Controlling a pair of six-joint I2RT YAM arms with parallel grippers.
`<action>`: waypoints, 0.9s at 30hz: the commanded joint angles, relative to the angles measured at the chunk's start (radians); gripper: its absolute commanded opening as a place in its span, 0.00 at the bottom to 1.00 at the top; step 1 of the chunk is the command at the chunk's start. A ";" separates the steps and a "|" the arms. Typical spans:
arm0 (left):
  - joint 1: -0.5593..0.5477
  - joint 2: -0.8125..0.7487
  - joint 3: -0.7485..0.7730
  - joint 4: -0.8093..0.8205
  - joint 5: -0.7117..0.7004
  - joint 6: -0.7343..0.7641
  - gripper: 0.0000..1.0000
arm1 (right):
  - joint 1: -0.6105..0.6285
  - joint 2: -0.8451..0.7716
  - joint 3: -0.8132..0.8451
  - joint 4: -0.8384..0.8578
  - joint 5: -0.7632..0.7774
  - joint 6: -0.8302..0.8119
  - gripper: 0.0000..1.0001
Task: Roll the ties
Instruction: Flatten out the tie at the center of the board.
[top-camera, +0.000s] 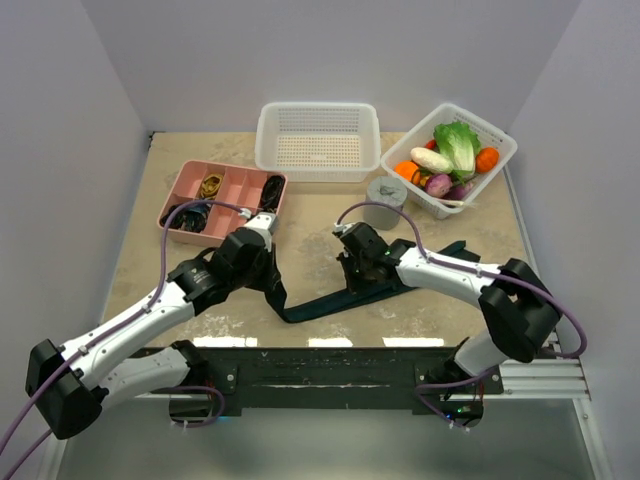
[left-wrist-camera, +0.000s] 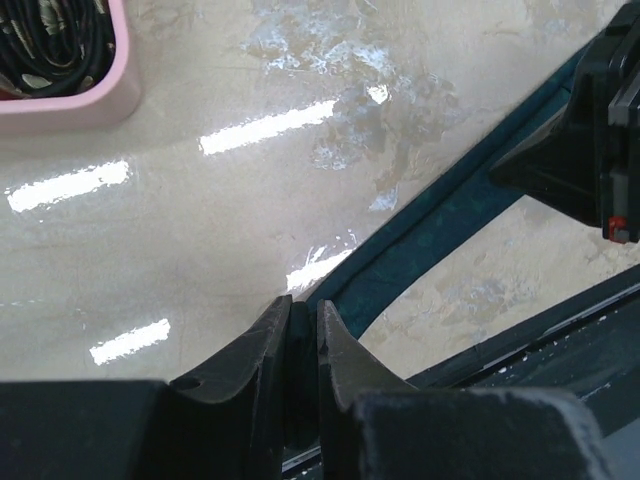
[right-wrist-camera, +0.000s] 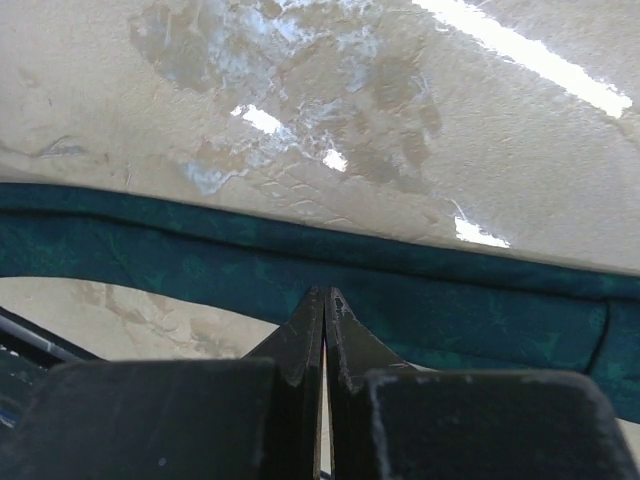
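A dark teal tie (top-camera: 318, 305) lies as a long band across the front middle of the table, running up and right to its far end near the right arm. My left gripper (top-camera: 275, 298) is at the tie's left end. In the left wrist view it (left-wrist-camera: 303, 305) is shut on the tie (left-wrist-camera: 450, 210), with dark fabric pinched between the fingers. My right gripper (top-camera: 362, 280) sits over the tie's middle. In the right wrist view it (right-wrist-camera: 326, 292) is shut, tips down at the near edge of the tie (right-wrist-camera: 480, 300), with nothing seen between them.
A pink divided tray (top-camera: 180, 200) with black cords stands at the back left; its corner (left-wrist-camera: 70, 105) also shows in the left wrist view. A white basket (top-camera: 318, 172), a clear bin of vegetables (top-camera: 500, 150) and a grey cylinder (top-camera: 386, 192) stand at the back.
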 joint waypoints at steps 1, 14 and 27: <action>-0.001 0.009 0.030 0.054 -0.032 -0.042 0.15 | 0.014 0.041 0.026 0.002 0.077 -0.015 0.00; -0.001 0.000 -0.015 0.063 -0.019 -0.048 0.23 | -0.041 0.131 0.005 -0.107 0.301 0.094 0.00; -0.001 -0.008 0.030 -0.209 -0.202 -0.180 0.67 | -0.178 0.041 -0.021 -0.195 0.300 0.093 0.00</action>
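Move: The left fingers still hold the near end of the tie; its bend on the board lies about 3 cm to their right, 5 cm back and 12 cm below, and the pink organizer is centred 25 cm ahead, 13 cm to the left. The shut right fingers hover over the tie's middle stretch, straight below by 3 cm. The tie's far end is about 30 cm right and 12 cm ahead, the grey roll 22 cm ahead and 8 cm right. The right hand, fingers kept shut, first drops about 3 cm to set its tips on the tie, then stays at that height and drags the cloth some 10 cm to the right and a little forward, turning about 20 degrees clockwise with its left side tipping down. The left hand stays nearly in place while its fingers begin to open and let go of the near end, easing a couple of centimetres left and slightly down as they part. ##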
